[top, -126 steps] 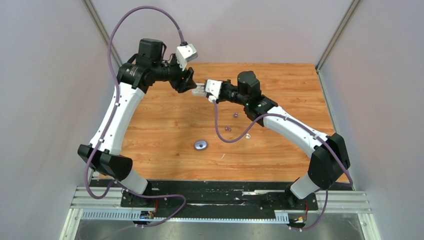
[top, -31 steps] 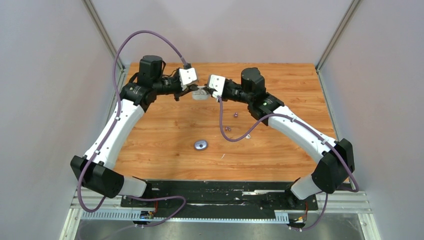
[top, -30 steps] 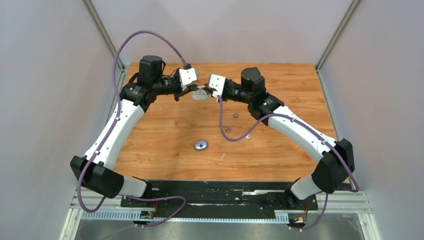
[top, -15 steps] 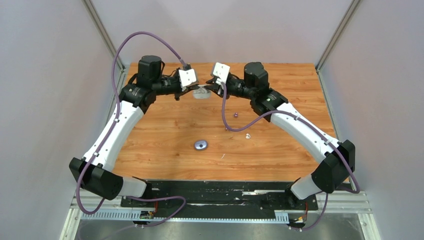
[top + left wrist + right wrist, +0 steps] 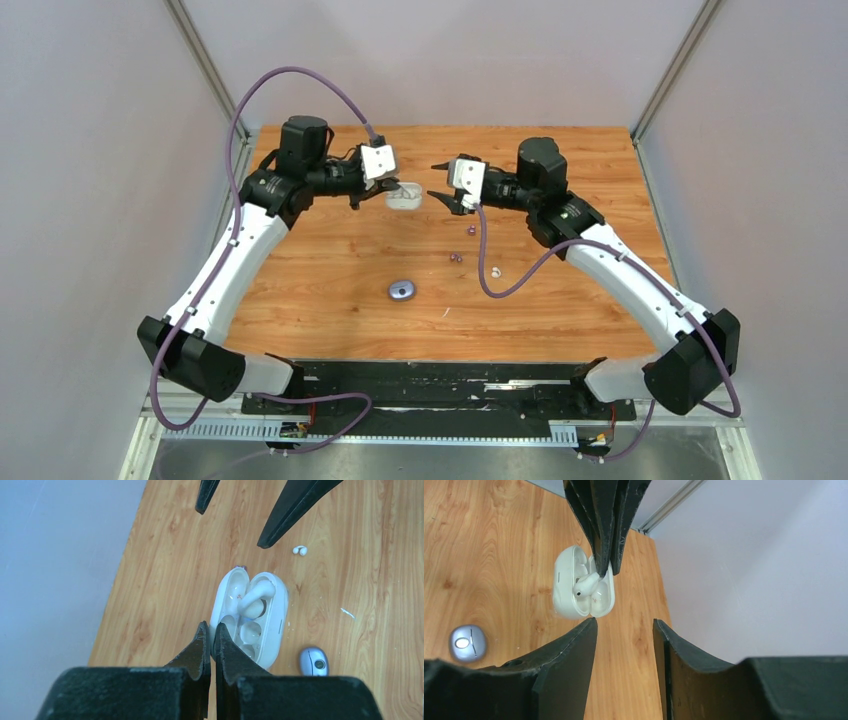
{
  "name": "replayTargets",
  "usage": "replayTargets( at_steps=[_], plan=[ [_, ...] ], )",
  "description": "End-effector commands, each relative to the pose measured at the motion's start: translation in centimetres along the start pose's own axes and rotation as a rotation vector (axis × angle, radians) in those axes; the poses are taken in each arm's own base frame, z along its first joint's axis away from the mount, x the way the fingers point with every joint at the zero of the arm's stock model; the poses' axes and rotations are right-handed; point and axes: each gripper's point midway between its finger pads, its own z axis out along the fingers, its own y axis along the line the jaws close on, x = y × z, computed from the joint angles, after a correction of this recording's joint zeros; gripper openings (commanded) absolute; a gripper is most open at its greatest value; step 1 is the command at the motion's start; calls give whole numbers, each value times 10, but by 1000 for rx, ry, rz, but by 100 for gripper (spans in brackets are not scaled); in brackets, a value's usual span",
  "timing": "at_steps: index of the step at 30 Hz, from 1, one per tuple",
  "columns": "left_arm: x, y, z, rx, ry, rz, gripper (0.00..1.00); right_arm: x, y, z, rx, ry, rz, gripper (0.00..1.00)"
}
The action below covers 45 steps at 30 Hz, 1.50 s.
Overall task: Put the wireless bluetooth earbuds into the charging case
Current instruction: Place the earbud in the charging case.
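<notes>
The white charging case [image 5: 404,196] hangs open over the far part of the table. My left gripper [image 5: 386,192] is shut on the rim [image 5: 218,626] of that case. A white earbud [image 5: 256,596] lies in the case [image 5: 583,584], its stem slanting up out of a socket. My right gripper [image 5: 437,180] stands open just right of the case, with nothing between its fingers [image 5: 574,645]. On the wood lie two purple earbuds [image 5: 470,231] [image 5: 455,256] and a white earbud [image 5: 496,270].
A shut grey-blue case [image 5: 402,290] rests near the table's middle, also showing in the left wrist view as the grey-blue case [image 5: 314,661]. A white fleck [image 5: 446,312] lies nearer the front. Grey walls stand close at the left, right and back.
My right gripper has opened and drawn back to the right, away from the case. A white earbud now sits in the case. The left gripper has closed on the case.
</notes>
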Motion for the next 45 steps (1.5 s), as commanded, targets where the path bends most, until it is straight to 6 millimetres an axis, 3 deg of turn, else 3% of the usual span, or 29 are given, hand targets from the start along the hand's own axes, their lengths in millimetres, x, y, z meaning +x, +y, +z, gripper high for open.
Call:
replayTargets(
  at_steps=[1,5,8,16,19,27,40,45],
  plan=[
    [-3,-2,-4,-1,2,1,0,-23,-11,-2,11,-84,-163,48],
    [2,0,-5,-24,28,17,0,-19,-30,-6,69,-47,-140,50],
    [5,5,-4,-59,50,53,0,-25,-36,-12,52,-79,-5,66],
    [11,26,3,-229,102,194,0,-8,-20,14,-70,-58,623,78],
    [8,25,8,-252,91,244,0,-1,-12,22,-99,-63,731,79],
    [-3,24,8,-271,60,277,0,19,4,30,-156,-35,771,80],
    [-14,10,5,-246,-1,354,0,52,-8,25,-92,19,843,76],
    [-16,10,4,-254,-9,361,0,55,-9,23,-96,22,828,76]
  ],
)
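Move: The earbud sits loose in the open charging case, about 5 cm left of the right hand, 1 cm back and 1 cm lower. The case's middle lies some 6 cm left of the right hand, 2 cm back and 2 cm below; the gray mouse is on the table, roughly 9 cm back, 7 cm left and 33 cm down. From the left hand, which pinches the case, the earbud is about 3 cm right, 1 cm back and level. Opening wider, the right hand goes forward-down some 6 cm, rolling 45 degrees, fingertip onto earbud; left tilts case. ##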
